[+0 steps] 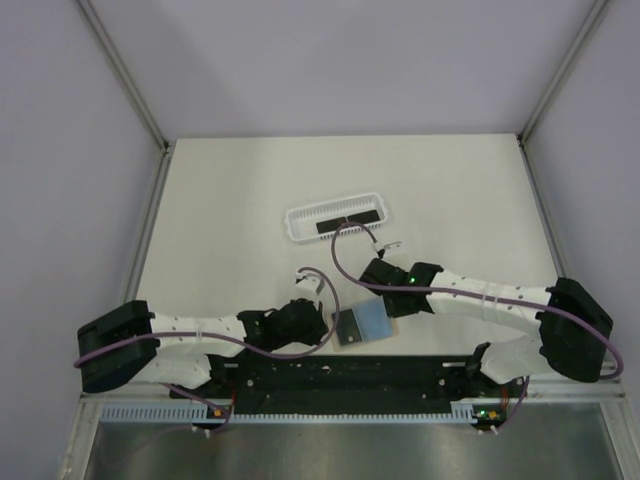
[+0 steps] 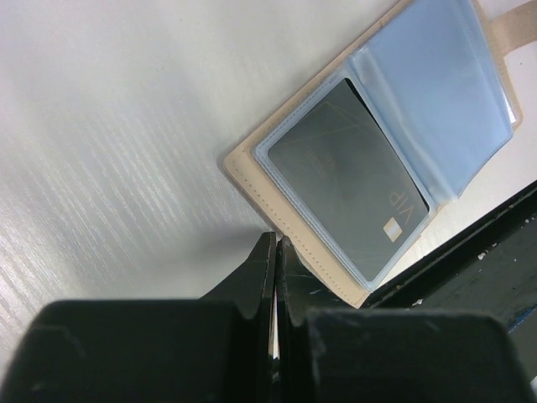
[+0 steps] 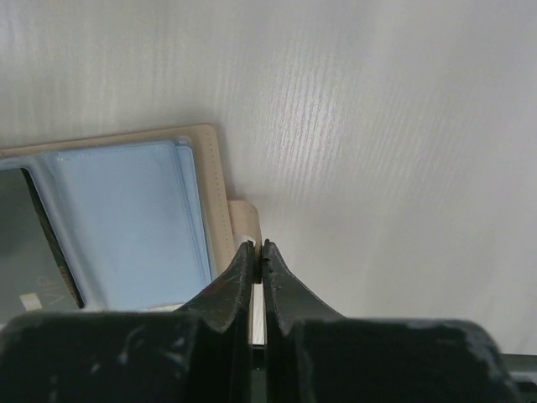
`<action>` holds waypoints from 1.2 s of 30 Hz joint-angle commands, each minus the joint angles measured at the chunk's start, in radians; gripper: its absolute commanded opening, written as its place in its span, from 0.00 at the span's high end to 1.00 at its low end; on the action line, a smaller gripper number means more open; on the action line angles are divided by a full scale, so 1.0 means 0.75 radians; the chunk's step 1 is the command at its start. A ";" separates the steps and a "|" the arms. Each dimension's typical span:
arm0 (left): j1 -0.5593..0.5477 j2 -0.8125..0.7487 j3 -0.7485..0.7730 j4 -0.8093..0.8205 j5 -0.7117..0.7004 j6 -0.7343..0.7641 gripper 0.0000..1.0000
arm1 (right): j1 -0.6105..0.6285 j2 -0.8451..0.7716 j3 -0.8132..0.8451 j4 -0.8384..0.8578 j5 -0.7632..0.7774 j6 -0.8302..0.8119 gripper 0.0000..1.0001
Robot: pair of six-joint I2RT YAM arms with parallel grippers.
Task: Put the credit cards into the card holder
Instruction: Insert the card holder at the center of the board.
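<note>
The tan card holder point(image 1: 362, 326) lies open near the front of the table, between my two grippers. One black credit card point(image 2: 344, 176) sits in its left clear sleeve, and the right sleeve point(image 2: 440, 92) looks pale blue. Two more black credit cards lie in the white basket point(image 1: 300, 215). My left gripper point(image 2: 277, 240) is shut, with its tips against the holder's left tan edge point(image 2: 277, 214). My right gripper point(image 3: 258, 245) is shut too, tips at the holder's closing tab point(image 3: 243, 217). Nothing shows between either pair of fingers.
The black rail point(image 1: 340, 375) at the arms' bases runs just in front of the holder. Purple cables point(image 1: 345, 262) loop above the table between the basket and the wrists. White walls close in the table's sides and back.
</note>
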 commanded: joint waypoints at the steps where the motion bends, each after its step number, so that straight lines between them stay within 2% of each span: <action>1: -0.003 0.031 0.047 0.052 0.004 0.027 1.00 | 0.012 -0.170 -0.021 0.057 0.034 -0.002 1.00; 9: -0.003 0.172 0.122 0.173 0.079 0.068 1.00 | -0.013 -0.461 -0.115 0.237 -0.144 -0.066 1.00; 15: -0.001 0.270 0.204 0.251 0.037 0.097 1.00 | -0.068 -0.539 -0.189 0.374 -0.346 -0.080 1.00; 18: 0.013 0.242 0.213 0.247 -0.006 0.074 1.00 | -0.072 -0.547 -0.214 0.458 -0.446 -0.080 1.00; 22: 0.030 0.105 0.133 0.229 -0.092 0.027 1.00 | -0.070 -0.553 -0.271 0.634 -0.610 -0.053 1.00; 26: 0.032 -0.124 0.047 0.080 -0.209 -0.044 1.00 | -0.070 -0.500 -0.330 0.845 -0.733 0.000 1.00; 31: 0.032 -0.506 0.006 -0.256 -0.385 -0.118 1.00 | -0.072 -0.326 -0.414 1.180 -0.843 0.106 1.00; 36: 0.034 -0.744 -0.049 -0.301 -0.469 -0.059 1.00 | -0.070 -0.075 -0.459 1.522 -0.956 0.182 1.00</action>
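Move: My right fingers are already shut on the tab at the card holder's right edge. The black card in its left half, where the flap should fold, lies about 12 cm to my right hand's left and 2 cm back, some 3 cm lower. The blue pocket is nearer, roughly 5 cm left and level front to back. My left fingertips rest at the holder's left edge, just above the table, with the card about 5 cm to their right and the blue pocket some 12 cm right. Keeping the tab pinched, I lift my right hand about 6 cm, swing it some 13 cm left and slightly back over the card half, and sink again at the end, my fingers tilting around to point left. Meanwhile my closed left fingers push the holder's left edge about 5 cm rightwards, low and level, then rise away, back to the left and a little forward. ##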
